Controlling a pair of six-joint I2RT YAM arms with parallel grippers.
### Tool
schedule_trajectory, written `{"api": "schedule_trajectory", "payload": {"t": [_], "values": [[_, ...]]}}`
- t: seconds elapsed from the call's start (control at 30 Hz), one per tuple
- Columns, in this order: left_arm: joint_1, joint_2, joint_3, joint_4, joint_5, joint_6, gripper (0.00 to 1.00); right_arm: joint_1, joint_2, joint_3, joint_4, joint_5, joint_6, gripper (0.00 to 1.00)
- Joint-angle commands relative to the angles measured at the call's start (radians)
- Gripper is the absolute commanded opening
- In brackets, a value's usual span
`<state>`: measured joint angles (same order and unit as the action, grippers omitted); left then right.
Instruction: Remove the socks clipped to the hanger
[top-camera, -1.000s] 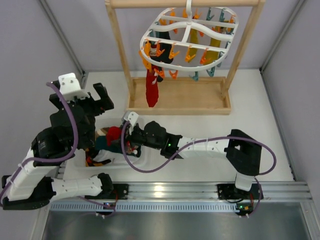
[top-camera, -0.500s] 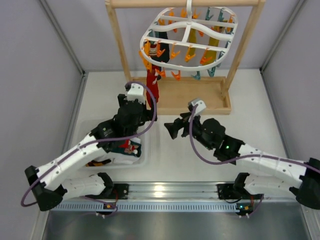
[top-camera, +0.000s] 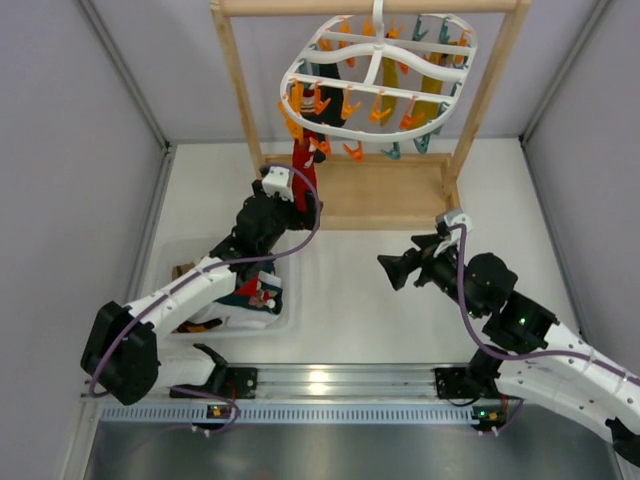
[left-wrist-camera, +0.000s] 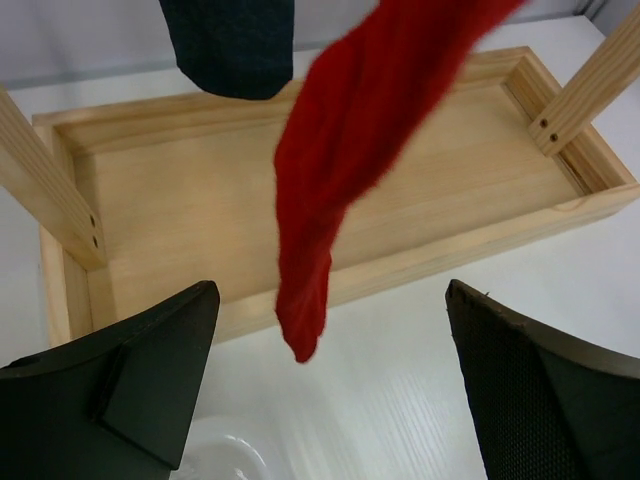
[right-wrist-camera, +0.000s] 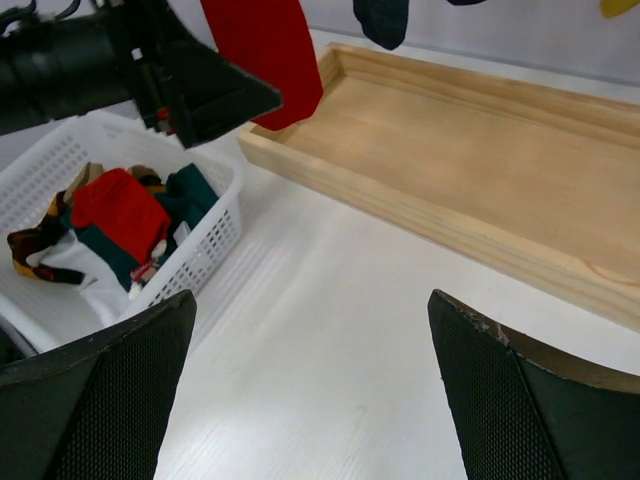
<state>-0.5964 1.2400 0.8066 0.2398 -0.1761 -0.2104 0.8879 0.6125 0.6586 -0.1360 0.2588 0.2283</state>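
Observation:
The white oval hanger hangs from the wooden stand, with orange and teal pegs. A red sock dangles from its left side, with a dark sock beside it and mustard socks further right. My left gripper is open just below and in front of the red sock. In the left wrist view the red sock hangs with its tip between my open fingers, not touching them. A navy sock hangs behind. My right gripper is open and empty over the table.
The stand's flat wooden base tray lies under the hanger, between two uprights. A white basket with removed socks sits at the left. It shows in the right wrist view, as does the left gripper.
My left arm swung from the basket's left side down to the red sock. My right gripper pulled out of the basket and moved right, over the bare table.

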Motion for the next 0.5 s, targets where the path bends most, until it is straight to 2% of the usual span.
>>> {"api": "schedule_trajectory", "payload": {"t": [0.0, 0.1, 0.2, 0.23, 0.27, 0.3, 0.37, 0.43, 0.47], "values": [[0.044, 0.035, 0.017, 0.216, 0.050, 0.037, 0.98, -0.007, -0.014, -0.005, -0.060, -0.081, -0.032, 0.94], [0.075, 0.078, 0.019, 0.245, 0.085, 0.048, 0.94, -0.007, -0.022, -0.007, -0.051, -0.093, -0.040, 0.94], [0.079, 0.122, 0.045, 0.250, 0.145, 0.052, 0.72, -0.007, -0.019, -0.002, -0.042, -0.092, -0.047, 0.94], [0.081, 0.131, 0.058, 0.250, 0.161, 0.043, 0.59, -0.007, -0.019, 0.004, -0.039, -0.090, -0.047, 0.94], [0.081, 0.141, 0.065, 0.250, 0.170, 0.039, 0.37, -0.006, -0.017, 0.006, -0.034, -0.089, -0.050, 0.94], [0.076, 0.148, 0.066, 0.250, 0.171, 0.033, 0.22, -0.007, -0.017, 0.007, -0.030, -0.078, -0.047, 0.94], [0.063, 0.139, 0.059, 0.250, 0.143, 0.009, 0.01, -0.007, -0.020, 0.013, -0.021, -0.052, -0.032, 0.94], [0.011, 0.116, 0.049, 0.250, 0.065, 0.012, 0.00, -0.007, -0.033, 0.027, -0.007, 0.017, -0.011, 0.94], [-0.015, 0.110, 0.045, 0.248, -0.018, 0.012, 0.00, -0.007, -0.036, 0.035, -0.007, 0.040, 0.008, 0.94]]}}
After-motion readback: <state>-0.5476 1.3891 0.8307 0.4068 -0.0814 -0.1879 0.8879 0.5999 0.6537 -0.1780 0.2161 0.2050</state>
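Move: The red sock hangs right in front of the left hand's open fingers, its middle about 3 cm ahead, 1 cm to the right and some 5 cm higher. The dark sock hangs roughly 14 cm ahead, 3 cm right and 10 cm up; the wooden tray is about 12 cm ahead, 14 cm right and 20 cm below. The basket lies some 14 cm back, 20 cm left and 20 cm below. From the right hand, the red sock is about 12 cm ahead, 19 cm left and 1 cm up. Forward about 3.5 cm goes the left hand, fingers wide open around the hanging red sock; as it eases to a stop it slips some 2 cm to the right and 1 cm down. Meanwhile the fingers close almost fully and pinch the sock's lower part, the wrist staying nearly level. ##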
